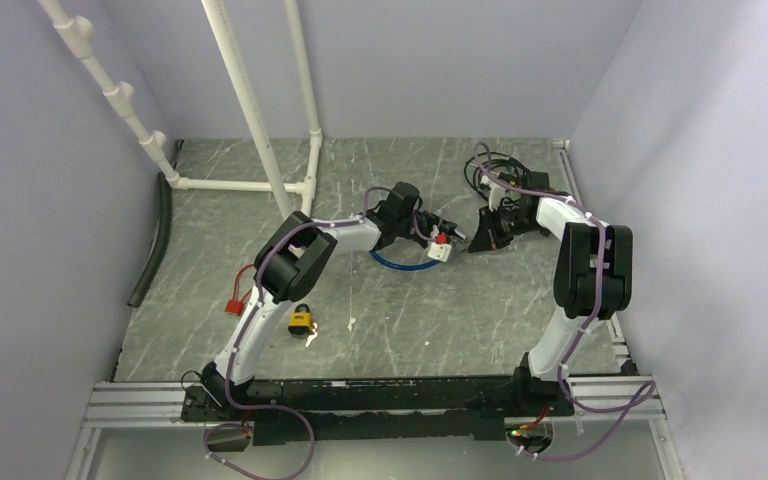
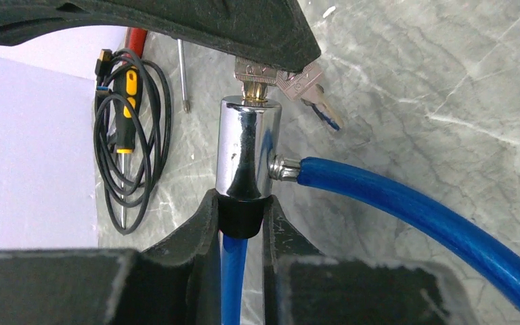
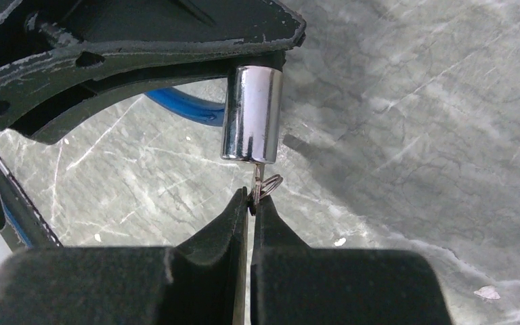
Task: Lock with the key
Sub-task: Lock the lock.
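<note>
A chrome lock cylinder [image 2: 247, 149] on a blue cable [image 2: 406, 203] is held off the grey table. My left gripper [image 2: 244, 203] is shut on the black collar at the cylinder's base, one finger on each side. A key [image 3: 257, 177] sits in the cylinder's [image 3: 252, 112] other end, with its ring beside it. My right gripper [image 3: 252, 196] is shut on that key's head. In the left wrist view the key [image 2: 254, 71] enters the cylinder's top and a spare key [image 2: 311, 91] hangs next to it. From above, both grippers meet mid-table over the blue cable loop [image 1: 400, 267].
A yellow padlock [image 1: 302, 320] and a red piece [image 1: 232, 305] lie near the left arm. White pipes [image 1: 260, 130] stand at the back left, and a black hose [image 1: 155, 240] runs along the left wall. Screwdrivers and a black cord coil [image 2: 125, 135] lie at the back right.
</note>
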Controlling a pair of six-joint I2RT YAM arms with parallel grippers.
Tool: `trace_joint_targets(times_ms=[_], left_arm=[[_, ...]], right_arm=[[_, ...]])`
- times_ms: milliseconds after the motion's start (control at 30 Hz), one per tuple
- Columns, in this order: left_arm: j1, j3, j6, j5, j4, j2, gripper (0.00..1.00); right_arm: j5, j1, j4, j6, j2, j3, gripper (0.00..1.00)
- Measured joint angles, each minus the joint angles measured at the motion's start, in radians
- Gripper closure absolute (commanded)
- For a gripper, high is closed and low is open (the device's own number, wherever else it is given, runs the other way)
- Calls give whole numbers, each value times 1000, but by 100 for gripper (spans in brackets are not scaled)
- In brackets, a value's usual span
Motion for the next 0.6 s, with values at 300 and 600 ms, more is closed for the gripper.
trace_joint_targets(times_ms=[300, 600], left_arm=[[5, -21, -5, 16, 55, 11, 100], [74, -137, -65, 5, 193, -6, 100]], right_arm=[[-56, -31, -87, -79, 14, -3, 60], [-82, -101, -209, -87, 21, 10, 33]])
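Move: The right hand already pinches the key between its closed fingertips, with the lock's barrel about 5 cm to its left, level fore and aft and 1 cm higher. The cable coil lies roughly 15 cm ahead of the right hand, 6 cm to its right and some 8 cm lower. The left hand already grips the lock's black collar, the key sitting about 7 cm to its right and 2 cm lower, level fore and aft. Right gripper opens off the key, moves back and right about 4 cm; left hand draws the lock left-forward. ##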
